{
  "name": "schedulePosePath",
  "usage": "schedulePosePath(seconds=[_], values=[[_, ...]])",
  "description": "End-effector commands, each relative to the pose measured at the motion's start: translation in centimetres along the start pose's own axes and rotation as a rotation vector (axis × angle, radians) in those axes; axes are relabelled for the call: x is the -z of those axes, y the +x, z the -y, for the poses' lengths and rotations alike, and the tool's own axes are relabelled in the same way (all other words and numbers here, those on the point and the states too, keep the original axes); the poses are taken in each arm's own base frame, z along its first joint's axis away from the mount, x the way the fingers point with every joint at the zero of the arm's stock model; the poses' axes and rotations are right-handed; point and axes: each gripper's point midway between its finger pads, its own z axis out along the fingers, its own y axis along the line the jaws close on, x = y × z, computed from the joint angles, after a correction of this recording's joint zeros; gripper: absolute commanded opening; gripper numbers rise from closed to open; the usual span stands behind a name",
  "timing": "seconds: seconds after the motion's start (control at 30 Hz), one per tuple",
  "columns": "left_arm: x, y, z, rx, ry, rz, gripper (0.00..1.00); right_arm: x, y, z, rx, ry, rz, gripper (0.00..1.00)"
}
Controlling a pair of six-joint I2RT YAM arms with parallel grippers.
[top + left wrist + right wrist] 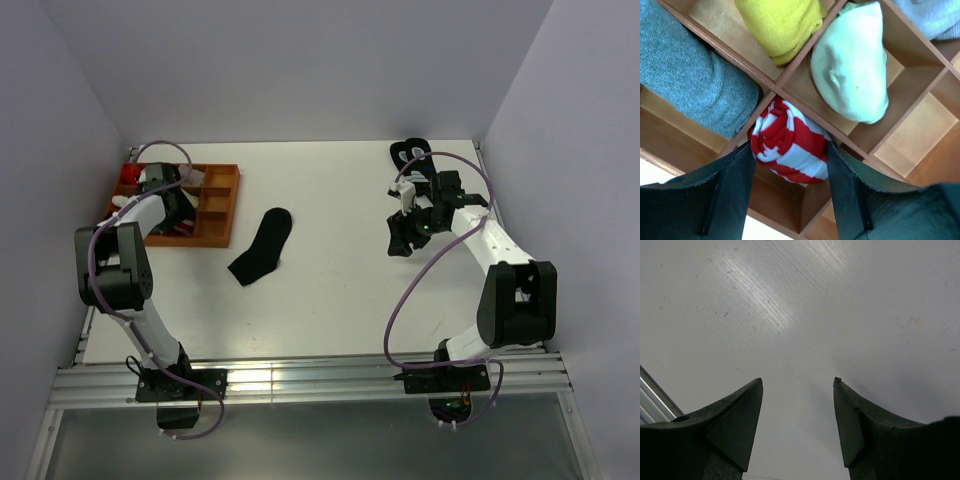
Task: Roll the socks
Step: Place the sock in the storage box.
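Observation:
The red-and-white striped sock (790, 145) is rolled into a ball and sits in a compartment of the wooden tray (218, 212) at the left. My left gripper (790, 151) hangs over that compartment, open, one finger close on each side of the roll. The plain black sock (263, 245) lies flat and unrolled on the white table, just right of the tray. My right gripper (400, 238) hovers over bare table on the right side, open with nothing between its fingers (742, 425).
Other tray compartments hold a yellow bundle (782, 22), a white bundle (852, 65) and a grey bundle (685, 80). Dark socks with white marks (410, 152) lie at the back right. Walls close the table at back and sides.

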Motion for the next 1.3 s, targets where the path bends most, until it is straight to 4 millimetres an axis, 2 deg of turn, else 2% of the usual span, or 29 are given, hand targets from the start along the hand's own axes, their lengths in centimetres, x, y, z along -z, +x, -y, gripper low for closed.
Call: schedulePosePath(seconds=[0.0,0.3,0.47,0.8,0.97,1.13,1.27], values=[[1.8,-0.9,0.0,-0.001,0.003,0.031,0.63,0.4,-0.6,0.3,0.018,0.018,0.027,0.65],[3.2,-1.8,0.2,0.019,0.025,0.067,0.63,0.5,-0.6,0.3,0.021,0.022,0.031,0.66],[3.5,-2.1,0.2,0.028,0.030,0.081,0.56,0.3,-0.4,0.2,0.015,0.018,0.027,0.65],[1.9,-1.8,0.2,0.045,-0.004,0.059,0.34,0.1,-0.2,0.2,0.016,0.010,0.021,0.64],[0.8,-1.6,-0.1,0.052,-0.042,0.040,0.19,0.0,0.0,0.3,0.017,0.012,0.016,0.63],[-0.9,-0.2,-0.4,0.053,-0.072,-0.011,0.13,-0.1,0.3,0.4,0.017,0.017,0.006,0.63],[-1.8,1.0,-0.5,0.057,-0.081,-0.039,0.13,-0.1,0.5,0.5,0.022,0.025,0.001,0.63]])
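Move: The red-and-white striped sock already sits in its compartment of the storage box, between the left hand's open fingertips, its middle about 1 cm ahead and 2 cm below. The mint sock lies roughly 7 cm ahead, the yellow one about 8 cm ahead and 7 cm to the left, and the blue-grey one some 9 cm left and 1 cm ahead, all about 2 cm below. From the idle right hand, the striped sock is roughly 46 cm left, 10 cm ahead and 7 cm lower. The striped sock is left in its compartment as the left hand's open fingers come up off its sides, rising about 2.5 cm and easing slightly back. Near the top they start closing, then the hand sinks some 2.5 cm again, with about 1 cm forward and left, bringing the nearly shut fingertips down onto the sock's top by its knotted end. ##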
